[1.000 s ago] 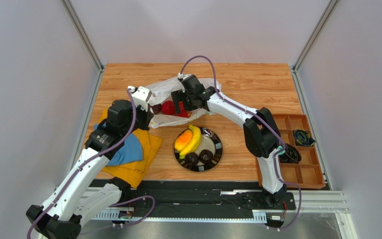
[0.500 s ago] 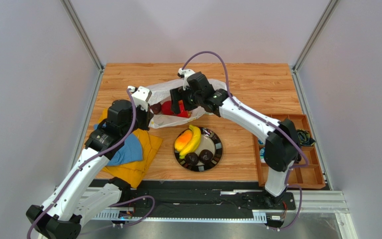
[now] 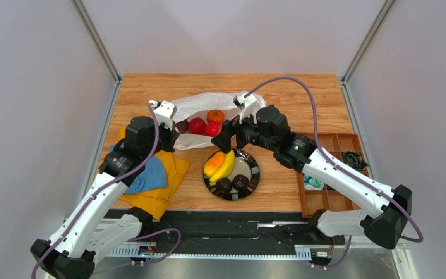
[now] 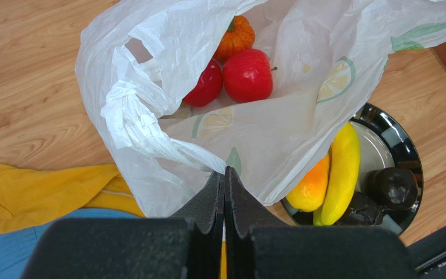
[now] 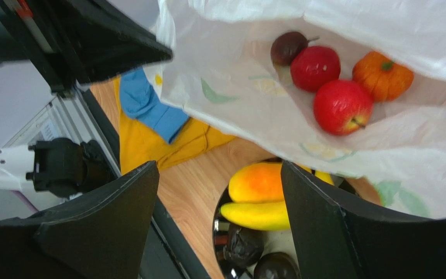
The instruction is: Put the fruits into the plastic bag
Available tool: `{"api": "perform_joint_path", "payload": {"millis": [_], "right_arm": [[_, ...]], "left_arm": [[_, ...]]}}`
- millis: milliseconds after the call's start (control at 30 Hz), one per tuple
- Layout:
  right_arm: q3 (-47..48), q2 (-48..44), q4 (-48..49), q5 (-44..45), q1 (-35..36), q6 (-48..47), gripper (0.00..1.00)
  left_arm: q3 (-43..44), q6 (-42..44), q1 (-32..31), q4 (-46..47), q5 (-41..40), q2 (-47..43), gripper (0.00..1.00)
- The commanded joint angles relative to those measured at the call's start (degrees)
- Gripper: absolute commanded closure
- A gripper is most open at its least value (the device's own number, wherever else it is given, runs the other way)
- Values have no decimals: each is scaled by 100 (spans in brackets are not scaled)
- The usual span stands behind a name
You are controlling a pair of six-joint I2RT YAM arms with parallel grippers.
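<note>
The plastic bag (image 3: pixel 208 104) lies open at mid-table, and my left gripper (image 3: pixel 170 132) is shut on its near rim (image 4: pixel 231 165). Inside the bag lie two red round fruits (image 3: pixel 197 125) (image 3: pixel 212 129), a ribbed orange one (image 3: pixel 215 115) and a dark one (image 3: pixel 181 126). The black plate (image 3: pixel 255 174) holds a mango (image 3: pixel 212 165), a banana (image 3: pixel 227 164) and two dark round fruits (image 3: pixel 224 185) (image 3: pixel 241 182). My right gripper (image 3: pixel 226 139) hangs open and empty between the bag and the plate's far edge. In its wrist view the gripper (image 5: pixel 216 168) frames the mango (image 5: pixel 257 181) and banana (image 5: pixel 254 214).
A blue cloth (image 3: pixel 148 176) lies on a yellow cloth (image 3: pixel 170 174) under my left arm, left of the plate. A wooden compartment tray (image 3: pixel 376 214) with cables sits at the right edge. Metal frame posts stand at the table's far corners.
My right gripper has pulled back out of the bag's mouth, upward, and now hangs by the plate. The orange fruit in the bag has come into sight. The left gripper has not moved.
</note>
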Motion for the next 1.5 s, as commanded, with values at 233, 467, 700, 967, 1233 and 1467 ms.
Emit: {"api": "perform_joint_path", "payload": {"millis": [233, 467, 700, 967, 1233, 1467], "right_arm": [[-1675, -962, -760, 380, 326, 697, 21], [-1923, -533, -1182, 1047, 317, 1066, 19], [-1887, 294, -1086, 837, 10, 1426, 18], [-1993, 654, -1016, 846, 1, 1628, 14], [-2151, 892, -901, 793, -8, 1875, 13], [-2204, 997, -778, 767, -25, 1919, 20]], "left_arm": [[230, -59, -11, 85, 82, -58, 100], [230, -50, -11, 85, 65, -41, 100], [230, -50, -11, 67, 21, -32, 100], [238, -50, -11, 76, 56, -41, 100], [238, -50, -11, 76, 65, -41, 100], [238, -50, -11, 67, 65, -50, 100]]}}
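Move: The right dark fruit on the plate is what my right hand goes for, about 27 cm below it, some 5 cm back and 7 cm to the right. The other dark fruit lies roughly 6 cm to the left of that one and 1 cm nearer me; the banana is 5 cm left and 6 cm farther out than it, the mango 10 cm left and 7 cm out. From my left hand, still pinching the bag's handle, that same fruit is about 22 cm right, 6 cm back and 23 cm down. I drop my right hand about 24 cm from above the plate, drawing it back and to the right away from the bag, then go on nearly straight down onto the right dark fruit. On the way I tip the wrist by some 45 degrees, so that the fingers end up pointing steeply down. They stay wide open and come to either side of the fruit without closing. ##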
